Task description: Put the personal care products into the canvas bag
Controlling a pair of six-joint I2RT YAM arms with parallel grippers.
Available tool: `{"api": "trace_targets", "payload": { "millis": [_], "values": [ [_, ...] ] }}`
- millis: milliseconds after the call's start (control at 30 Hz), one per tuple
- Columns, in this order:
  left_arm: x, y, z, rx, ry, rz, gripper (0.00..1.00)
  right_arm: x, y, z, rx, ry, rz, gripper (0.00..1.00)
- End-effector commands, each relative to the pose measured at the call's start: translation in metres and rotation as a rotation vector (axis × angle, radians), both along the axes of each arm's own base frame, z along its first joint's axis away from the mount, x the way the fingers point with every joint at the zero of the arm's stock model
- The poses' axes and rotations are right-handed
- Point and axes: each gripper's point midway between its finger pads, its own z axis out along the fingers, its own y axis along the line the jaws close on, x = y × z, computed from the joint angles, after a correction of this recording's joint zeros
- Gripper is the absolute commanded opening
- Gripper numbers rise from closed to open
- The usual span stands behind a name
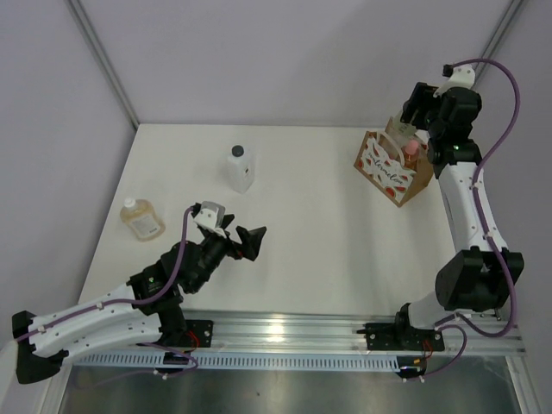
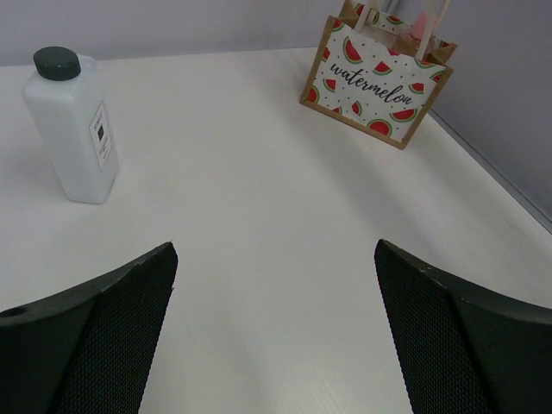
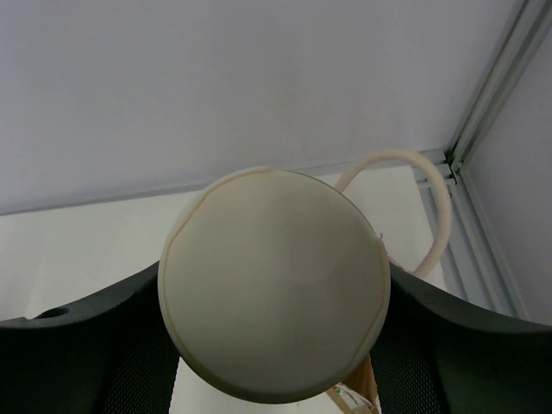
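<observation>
The canvas bag (image 1: pixel 390 170) stands at the table's far right, its watermelon-print panel (image 2: pixel 375 86) facing the left arm. A pink-capped bottle (image 1: pixel 412 148) sticks up inside it. Right above the bag hangs my right gripper (image 1: pixel 416 114), shut on the beige cylinder, whose round cream cap (image 3: pixel 274 285) fills the space between the fingers (image 3: pixel 448 345). A white rope handle (image 3: pixel 435 211) curves behind it. The white bottle with black cap (image 1: pixel 241 167) stands upright at mid table. The amber flask (image 1: pixel 142 218) stands at the left. My left gripper (image 1: pixel 251 241) hovers open with nothing in it.
Grey walls close the table at the back and on both sides. The aluminium rail (image 1: pixel 293 332) with both arm bases runs along the near edge. The white bottle (image 2: pixel 73 129) stands ahead and to the left of the left gripper (image 2: pixel 276 259).
</observation>
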Motion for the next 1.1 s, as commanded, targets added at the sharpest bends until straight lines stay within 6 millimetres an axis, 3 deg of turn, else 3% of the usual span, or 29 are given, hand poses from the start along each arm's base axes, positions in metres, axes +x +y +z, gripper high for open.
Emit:
{"api": "trace_targets", "payload": {
  "millis": [0, 133, 333, 867, 900, 1067],
  "values": [
    [0.003, 0.002, 0.011, -0.015, -0.023, 0.017, 0.99, 0.010, 0.003, 0.098, -0.029, -0.315, 0.040, 0.00],
    [0.003, 0.001, 0.011, -0.012, -0.021, 0.011, 0.99, 0.042, 0.004, 0.063, -0.050, -0.249, 0.054, 0.00],
    [0.004, 0.000, 0.011, -0.004, -0.020, 0.012, 0.99, 0.065, 0.008, 0.031, -0.085, -0.193, 0.080, 0.00],
    [0.003, -0.002, 0.011, -0.007, -0.020, 0.006, 0.99, 0.084, 0.011, -0.036, -0.188, -0.060, 0.067, 0.00],
    [0.003, -0.001, 0.013, -0.008, -0.022, 0.007, 0.99, 0.085, 0.026, -0.040, -0.189, -0.052, 0.096, 0.00],
    [0.002, -0.002, 0.015, -0.015, -0.022, 0.003, 0.99, 0.086, 0.018, -0.057, -0.182, -0.010, 0.051, 0.00]
  ]
}}
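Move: The right hand holds the cream-capped bottle high over the table. The canvas bag's middle lies about 8 cm ahead of this hand, 5 cm to its right and some 28 cm below. The pink-capped bottle already stands in the bag, about 5 cm ahead, 7 cm right and 26 cm below. From the left hand, the bag is roughly 37 cm ahead, 46 cm to the right and 17 cm lower. Keeping its grip on the cream-capped bottle, the right hand brings it down into the mouth of the canvas bag, left of the pink-capped one: about 11 cm down and 7 cm forward, edging slightly left. It nearly pauses late on, then sinks again, the fingers tipping down some 10 degrees and the hand's left side dipping. ##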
